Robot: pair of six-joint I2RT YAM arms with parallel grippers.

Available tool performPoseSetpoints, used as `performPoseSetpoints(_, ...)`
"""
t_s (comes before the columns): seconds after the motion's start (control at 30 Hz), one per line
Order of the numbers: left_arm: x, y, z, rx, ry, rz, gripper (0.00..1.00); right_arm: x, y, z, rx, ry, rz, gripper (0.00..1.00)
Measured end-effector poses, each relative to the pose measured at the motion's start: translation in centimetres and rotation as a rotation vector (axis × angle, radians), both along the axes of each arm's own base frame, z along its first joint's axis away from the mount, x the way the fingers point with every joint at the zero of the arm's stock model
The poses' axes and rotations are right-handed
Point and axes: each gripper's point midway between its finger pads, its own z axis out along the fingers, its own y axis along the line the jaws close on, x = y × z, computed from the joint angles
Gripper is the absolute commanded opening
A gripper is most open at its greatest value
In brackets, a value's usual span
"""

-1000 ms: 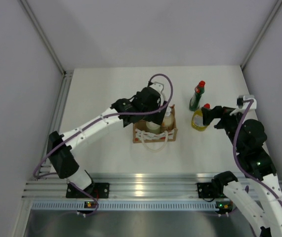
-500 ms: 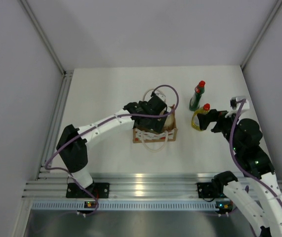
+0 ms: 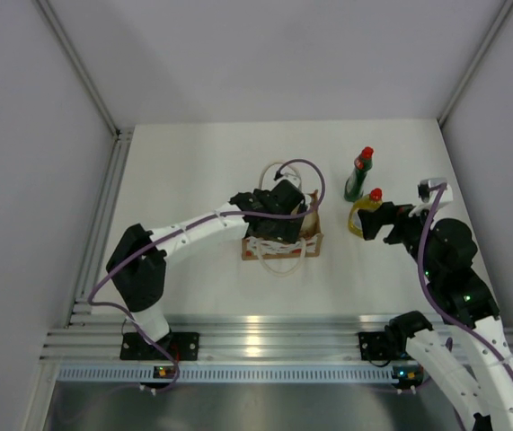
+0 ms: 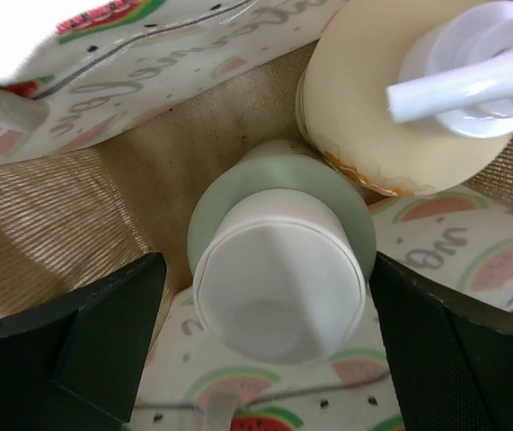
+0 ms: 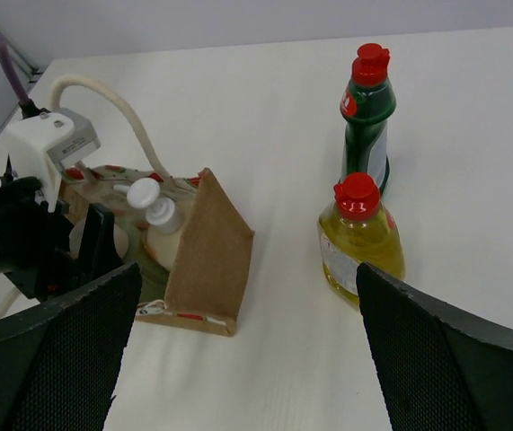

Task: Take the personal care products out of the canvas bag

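The canvas bag (image 3: pixel 283 244) stands mid-table, tan with a watermelon print. My left gripper (image 3: pixel 278 212) reaches down into it, open, with its fingers either side of the pale green bottle's white cap (image 4: pixel 278 278) and a small gap on each side. The cream pump bottle (image 4: pixel 373 126) stands to the right of it in the bag. The dark green bottle (image 3: pixel 358 175) and the yellow bottle (image 3: pixel 361 220), both red-capped, stand on the table to the right of the bag. My right gripper (image 3: pixel 375 222) hovers open just right of the yellow bottle (image 5: pixel 361 238), holding nothing.
The bag's rope handles (image 3: pixel 278 169) loop out behind and in front of it. The bag's tan end wall (image 5: pixel 209 251) faces the right gripper. White walls close in the table (image 3: pixel 193 162) on three sides, and an aluminium rail (image 3: pixel 256 337) runs along the near edge.
The left gripper has sunk almost straight down into the bag over the pale green bottle. The right arm has shifted a little to the left and front beside the yellow bottle.
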Motion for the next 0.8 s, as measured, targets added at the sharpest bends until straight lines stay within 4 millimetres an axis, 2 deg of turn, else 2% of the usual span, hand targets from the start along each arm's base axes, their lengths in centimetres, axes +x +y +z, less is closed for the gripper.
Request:
performPoseSetpoints(0.13,-0.1,0.0,-1.1,-0.007,0.001,0.009,0.98,0.0,0.1,0.0,0.001,0.001,0.008,1.0)
performPoseSetpoints(0.43,0.6,-0.8,-1.5,-0.062,-0.03,0.035,0.98,-0.3,0.2,0.3,0.005,-0.012,0.014,0.99)
performPoseSetpoints(0.53,0.7,-0.9,-1.7,-0.07,-0.031,0.04,0.93,-0.3,0.2,0.3,0.006,-0.013,0.016,1.0)
performPoseSetpoints(0.7,0.7,-1.0,-1.9,-0.083,-0.033,0.05,0.69,-0.4,0.2,0.4,0.006,-0.014,0.016,0.99)
performPoseSetpoints(0.73,0.7,-1.0,-1.9,-0.083,-0.034,0.051,0.63,-0.4,0.2,0.4,0.007,-0.015,0.016,0.99)
performPoseSetpoints(0.77,0.8,-1.0,-2.0,-0.083,-0.037,0.052,0.5,-0.4,0.2,0.4,0.008,-0.016,0.016,1.0)
performPoseSetpoints(0.8,0.8,-1.0,-2.0,-0.082,-0.038,0.053,0.45,-0.4,0.2,0.5,0.008,-0.019,0.016,1.0)
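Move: The sage bottle with the white cap stands in the bag almost directly under the left hand, about 1 cm to its right, its middle some 5 cm below. The pump bottle is close beside it, about 3 cm ahead of the left hand and 7 cm to its right; outside the bag, the yellow bottle stands some 21 cm right and 3 cm ahead. From the right hand, the sage bottle lies about 22 cm left, 5 cm ahead and 20 cm below. The sage bottle is taken from above: the left hand, fingers wide open, sinks about 2 cm around its upper body while edging some 1 cm forward and 1 cm right, the wrist tilting slightly, about 5 degrees. Then, nearly at its lowest, the fingers close by roughly a quarter and pinch the bottle from both sides below the cap. ##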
